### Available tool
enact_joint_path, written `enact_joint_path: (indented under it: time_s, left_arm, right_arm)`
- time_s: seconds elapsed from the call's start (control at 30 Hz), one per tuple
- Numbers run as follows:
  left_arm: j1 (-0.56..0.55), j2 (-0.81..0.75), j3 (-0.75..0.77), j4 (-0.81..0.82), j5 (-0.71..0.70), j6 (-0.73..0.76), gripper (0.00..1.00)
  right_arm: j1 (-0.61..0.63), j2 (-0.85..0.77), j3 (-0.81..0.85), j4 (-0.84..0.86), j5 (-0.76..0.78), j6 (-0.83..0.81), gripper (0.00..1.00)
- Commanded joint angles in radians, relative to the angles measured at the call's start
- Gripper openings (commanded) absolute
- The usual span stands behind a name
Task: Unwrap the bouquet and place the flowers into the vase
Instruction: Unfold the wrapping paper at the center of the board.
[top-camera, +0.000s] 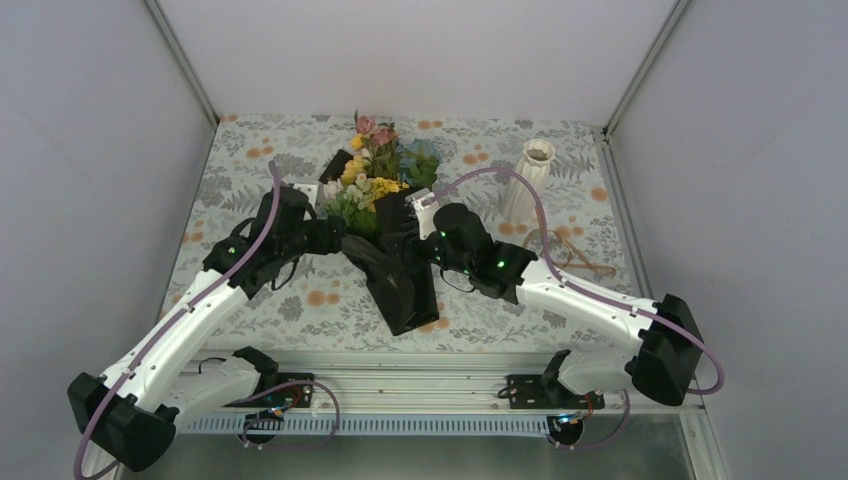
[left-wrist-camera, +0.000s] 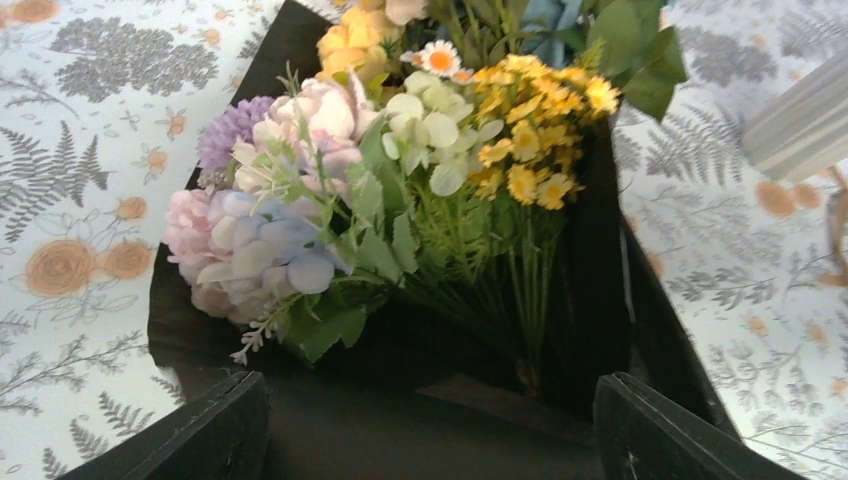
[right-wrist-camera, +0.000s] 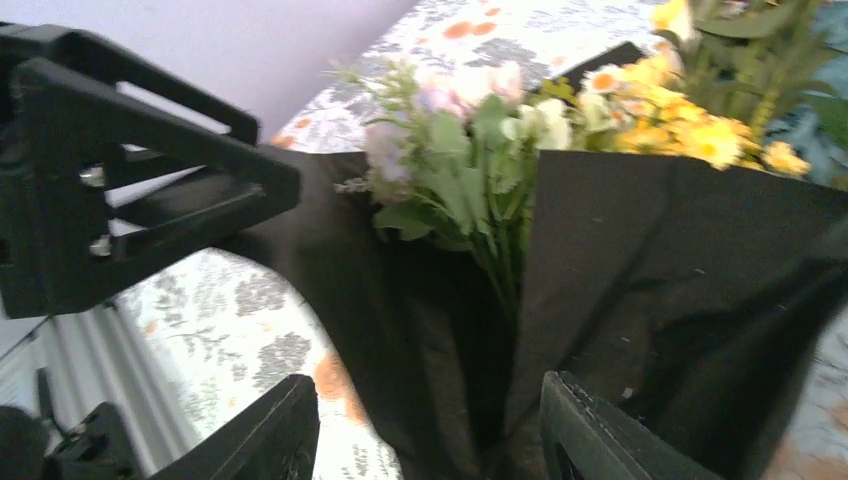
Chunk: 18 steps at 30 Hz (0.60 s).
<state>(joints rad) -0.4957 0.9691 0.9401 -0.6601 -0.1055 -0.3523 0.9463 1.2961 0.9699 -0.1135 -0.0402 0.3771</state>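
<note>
The bouquet lies mid-table, its black wrap (top-camera: 400, 290) running toward the near edge, with the flowers (top-camera: 375, 165) fanning out at the far end. The white ribbed vase (top-camera: 527, 180) stands upright to the back right. My left gripper (top-camera: 333, 240) is at the wrap's left side. In the left wrist view it (left-wrist-camera: 430, 440) is open wide, with the black sheet (left-wrist-camera: 400, 410) between the fingers and the blooms (left-wrist-camera: 400, 150) just ahead. My right gripper (top-camera: 412, 240) is at the wrap's right side. In its wrist view it (right-wrist-camera: 430, 430) is open astride a fold of the wrap (right-wrist-camera: 650, 260).
A floral-print cloth (top-camera: 250, 300) covers the table. A thin brown loop of string (top-camera: 575, 250) lies in front of the vase. White walls close in the left, right and back sides. A metal rail (top-camera: 420, 365) runs along the near edge.
</note>
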Motion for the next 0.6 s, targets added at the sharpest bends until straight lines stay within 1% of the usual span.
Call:
enact_joint_path:
  time_s: [0.0,0.07,0.13,0.17,0.2,0.3,0.37,0.57]
  left_arm:
    - [-0.001,0.016,-0.008,-0.025,-0.062,-0.01,0.79]
    - [-0.002,0.019,-0.007,-0.028,-0.072,-0.013,0.74]
    - [-0.002,0.02,-0.005,-0.028,-0.075,-0.013,0.66]
    - [-0.001,0.019,-0.003,-0.028,-0.078,-0.014,0.61]
    - [-0.001,0.017,-0.003,-0.029,-0.079,-0.015,0.59]
    - [-0.001,0.017,0.002,-0.035,-0.088,-0.014,0.46]
    - [-0.001,0.019,0.005,-0.039,-0.095,-0.011,0.4]
    - [-0.002,0.011,-0.005,-0.04,-0.106,-0.007,0.32]
  right_arm:
    - [0.0,0.014,-0.023,-0.084,0.163,0.053,0.57]
    - [-0.016,0.03,-0.035,-0.103,0.194,0.074,0.56]
    - [-0.046,0.039,-0.058,-0.103,0.196,0.09,0.56]
    - [-0.063,0.042,-0.071,-0.097,0.186,0.094,0.55]
    - [-0.079,0.046,-0.086,-0.086,0.168,0.099,0.55]
    - [-0.108,0.063,-0.127,-0.057,0.126,0.108,0.55]
    - [-0.119,0.09,-0.154,-0.044,0.12,0.12,0.55]
    - [-0.147,0.177,-0.212,0.003,0.103,0.148,0.53]
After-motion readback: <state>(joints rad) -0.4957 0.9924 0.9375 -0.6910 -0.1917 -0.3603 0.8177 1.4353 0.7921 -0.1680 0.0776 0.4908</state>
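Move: The wrapping paper's right edge lies about 20 cm below the right hand, some 7 cm to its right and 3 cm ahead. From that hand the flowers are roughly 23 cm ahead, 5 cm left and 18 cm down; the vase is about 17 cm ahead and 25 cm right, 12 cm lower. The raised left flap reaches up to just below the left hand, about 2 cm ahead and 3 cm down, with the flowers some 21 cm ahead of that hand, 8 cm right and 16 cm down. The left hand's fingers close well over halfway on the raised left flap while the hand eases a little left and down. Meanwhile the right hand, fingers staying about half open, swoops down some 14 cm and about 7 cm to the right, with a little forward at first, towards the paper's right edge, its wrist tipping down and turning clockwise. ##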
